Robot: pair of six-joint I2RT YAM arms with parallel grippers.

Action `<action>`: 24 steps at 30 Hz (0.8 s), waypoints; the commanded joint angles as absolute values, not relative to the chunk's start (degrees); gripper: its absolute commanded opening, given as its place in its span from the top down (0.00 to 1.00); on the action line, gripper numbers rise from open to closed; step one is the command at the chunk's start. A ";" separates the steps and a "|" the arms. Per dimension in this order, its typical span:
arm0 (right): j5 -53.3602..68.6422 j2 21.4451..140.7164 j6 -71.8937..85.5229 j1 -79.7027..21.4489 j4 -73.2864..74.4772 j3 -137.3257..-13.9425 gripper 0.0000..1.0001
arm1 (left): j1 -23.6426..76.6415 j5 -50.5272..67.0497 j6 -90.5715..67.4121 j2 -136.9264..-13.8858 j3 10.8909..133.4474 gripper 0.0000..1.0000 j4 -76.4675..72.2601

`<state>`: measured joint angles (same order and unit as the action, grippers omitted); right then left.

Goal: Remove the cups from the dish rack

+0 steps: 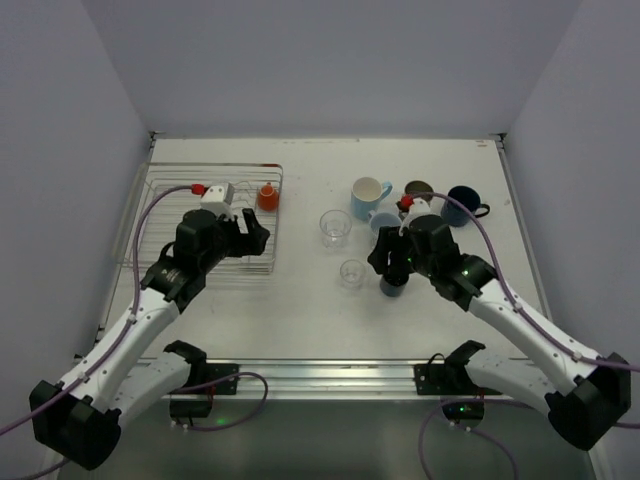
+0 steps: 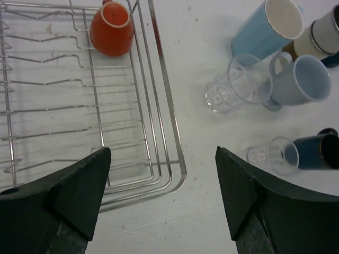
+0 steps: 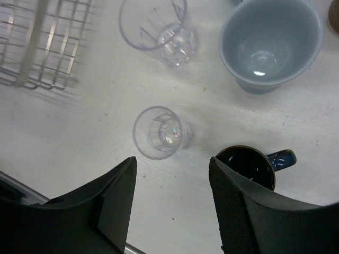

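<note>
One orange cup (image 2: 111, 29) stands upside down in the far corner of the silver wire dish rack (image 2: 159, 106). My left gripper (image 2: 163, 190) hovers open over the rack's near right corner with nothing between its fingers. The other cups stand on the table to the right: a light blue mug (image 1: 369, 197), a grey-blue mug (image 3: 270, 39), a navy mug (image 1: 463, 204), a tall clear glass (image 3: 159, 24) and a small clear glass (image 3: 159, 132). My right gripper (image 3: 172, 180) is open above the table. A dark mug (image 3: 246, 166) stands upright just beside its right finger, outside the jaws.
A dark round cup with a metallic look (image 1: 419, 189) stands at the back between the light blue and navy mugs. The rack (image 1: 200, 215) fills the table's left part. White walls close the table on three sides.
</note>
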<state>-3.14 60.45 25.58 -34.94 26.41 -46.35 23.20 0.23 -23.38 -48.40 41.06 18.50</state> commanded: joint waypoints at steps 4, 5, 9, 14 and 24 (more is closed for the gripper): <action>4.04 46.59 25.13 -35.24 18.64 -39.91 0.60 | 23.29 -14.31 -28.21 -60.18 48.41 0.27 4.84; 4.30 45.45 25.31 -35.33 18.11 -39.29 0.70 | 23.29 -15.72 -27.17 -62.47 49.82 0.34 4.49; 5.97 40.79 26.01 -35.33 16.27 -36.57 0.79 | 23.29 -19.94 -24.17 -78.00 61.13 0.36 5.79; 8.96 38.76 26.72 -35.33 14.15 -34.89 0.79 | 23.12 -20.21 -23.20 -87.61 68.28 0.38 6.24; 9.23 37.18 25.93 -35.33 13.62 -34.45 0.80 | 22.76 -25.74 -23.73 -102.20 76.90 0.42 6.68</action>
<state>8.40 37.82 26.09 -35.16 16.01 -34.98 23.16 -20.86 -24.36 -100.27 73.52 8.58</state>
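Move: The red cup stands in the dish rack about 24 cm ahead of the left hand, 2 cm to its right and 13 cm below. The rack's middle is some 17 cm ahead and 18 cm left; the tall clear glass, about 12 cm ahead and 22 cm right. From the right hand the red cup is roughly 26 cm ahead and 33 cm left; the dark blue cup is level fore-and-aft, 3 cm right, 10 cm below. Towards the red cup at the rack's far right corner goes the left hand, forward about 20 cm, level at first and then sinking some 5 cm, turning counter-clockwise while its fingers narrow partway; they stop short of touching. The empty right hand climbs up and back from the dark blue cup, tilting its fingers up and shutting them on nothing. ##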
